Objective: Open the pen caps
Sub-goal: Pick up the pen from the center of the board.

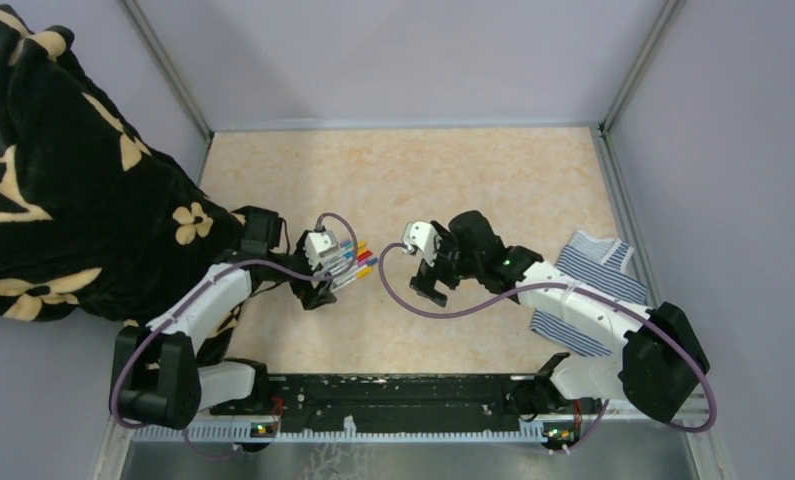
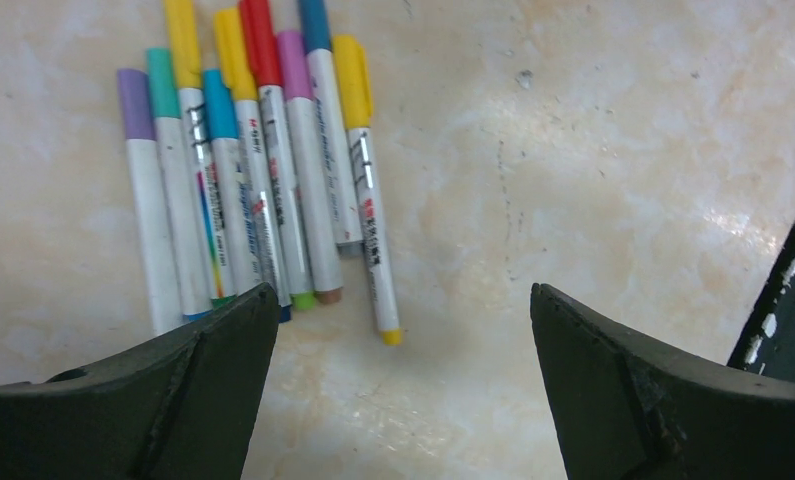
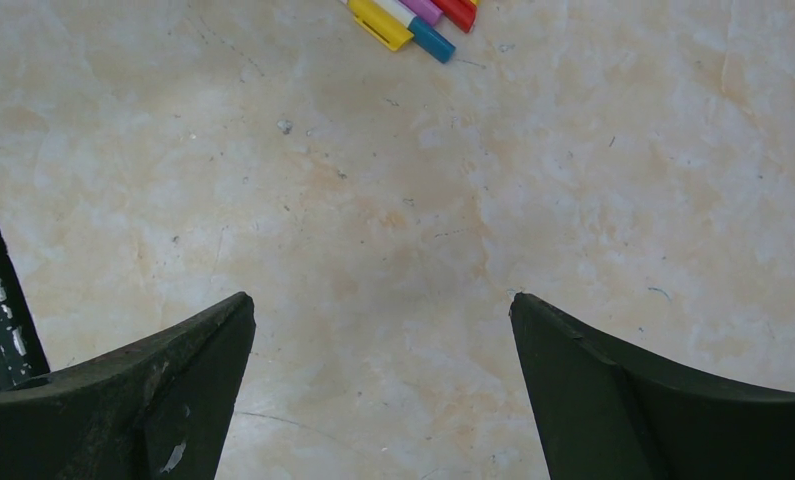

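Note:
Several white-barrelled pens [image 2: 273, 200] lie side by side in a bunch on the beige table, all capped. Their pen caps point away from my left wrist camera: purple [image 2: 133, 103], teal [image 2: 161, 83], yellow [image 2: 351, 80], red [image 2: 261, 40] and blue [image 2: 218, 105]. From above the pens [image 1: 356, 262] sit just right of my left gripper [image 1: 320, 290]. The left gripper [image 2: 403, 290] is open and empty, its left finger just short of the pens' near ends. My right gripper [image 1: 428, 288] [image 3: 383, 297] is open over bare table, to the right of the pens. Yellow [image 3: 380, 22] and blue [image 3: 431, 40] cap tips show at its view's top edge.
A black blanket with cream flowers [image 1: 63, 180] hangs over the left wall beside the left arm. A blue-and-white striped cloth [image 1: 598, 275] lies under the right arm. Purple walls enclose the table [image 1: 423, 180]. A black rail [image 1: 403, 395] runs along the near edge.

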Controlling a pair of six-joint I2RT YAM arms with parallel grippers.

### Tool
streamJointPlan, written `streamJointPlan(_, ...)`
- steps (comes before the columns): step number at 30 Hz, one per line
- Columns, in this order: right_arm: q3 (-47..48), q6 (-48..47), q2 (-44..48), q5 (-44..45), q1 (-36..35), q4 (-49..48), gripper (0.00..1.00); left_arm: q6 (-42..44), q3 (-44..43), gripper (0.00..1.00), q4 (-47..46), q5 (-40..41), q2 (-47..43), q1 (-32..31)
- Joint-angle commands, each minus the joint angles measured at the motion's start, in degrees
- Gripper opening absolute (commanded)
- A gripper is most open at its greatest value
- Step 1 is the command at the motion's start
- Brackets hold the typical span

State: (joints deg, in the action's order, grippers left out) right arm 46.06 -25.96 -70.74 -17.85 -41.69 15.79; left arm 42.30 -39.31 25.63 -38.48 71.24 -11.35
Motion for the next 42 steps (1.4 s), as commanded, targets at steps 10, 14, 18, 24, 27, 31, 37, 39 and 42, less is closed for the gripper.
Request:
streamJointPlan(10,0.1,-0.9,2.5,0.0,-0.1,-2.5,0.99,0.0,4.4,0.85,-1.2,2.8,-0.8,-3.6)
streamJointPlan(14,-0.1,-0.9,2.7,-0.1,-0.1,-2.5,0.99,-1.2,4.3,0.74,-2.9,4.3,0.8,-4.5)
streamJointPlan(18,-0.3,-1.1,2.6,-0.2,-0.1,-2.6,0.99,-1.8,4.1,0.70,-3.4,5.5,2.2,-5.7)
streamJointPlan(24,-0.4,-1.2,2.6,-0.5,-0.2,-2.7,0.99,-3.4,4.1,0.62,-5.3,8.7,4.2,-7.2)
streamJointPlan(27,-0.5,-1.2,2.5,-0.6,-0.1,-2.7,0.99,-3.6,4.1,0.58,-5.7,9.8,5.3,-7.7)
streamJointPlan(31,-0.4,-1.2,2.5,-0.9,-0.1,-2.6,0.99,-3.9,3.7,0.51,-6.1,10.7,7.0,-8.4)
streamJointPlan(37,-0.4,-1.2,2.4,-1.3,-0.1,-2.5,0.99,-4.4,3.6,0.47,-7.0,11.5,8.1,-9.1)
streamJointPlan(39,-0.4,-1.2,2.4,-1.4,-0.1,-2.4,0.99,-4.5,3.5,0.46,-7.1,11.7,8.6,-9.3)
streamJointPlan(42,-0.4,-1.2,2.4,-1.7,-0.1,-2.3,0.99,-4.7,3.2,0.43,-7.1,12.0,9.3,-9.5)
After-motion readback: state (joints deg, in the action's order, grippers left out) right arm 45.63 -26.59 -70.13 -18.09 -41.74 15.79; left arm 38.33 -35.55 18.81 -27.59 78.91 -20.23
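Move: The yellow-capped pen on the near edge of the row lies with its middle about 1 cm ahead of the left hand, 5 cm to its right and 7 cm below; its bare tail end points back towards that hand. The blue-capped pen is about 2 cm farther out and 2 cm right of it, the magenta one 3 cm farther out and 1 cm to its left. From the right hand the yellow-capped pen lies some 20 cm left, 2 cm ahead and 12 cm below. Back about 2 cm at first, then mainly straight down, the left hand sinks some 5.5 cm in all onto the tail end of the yellow-capped pen, its fingers tipping about 10 degrees steeper. Meanwhile they close from wide open to a bit under half, ending one either side of the tail but not yet pinching the pen. ##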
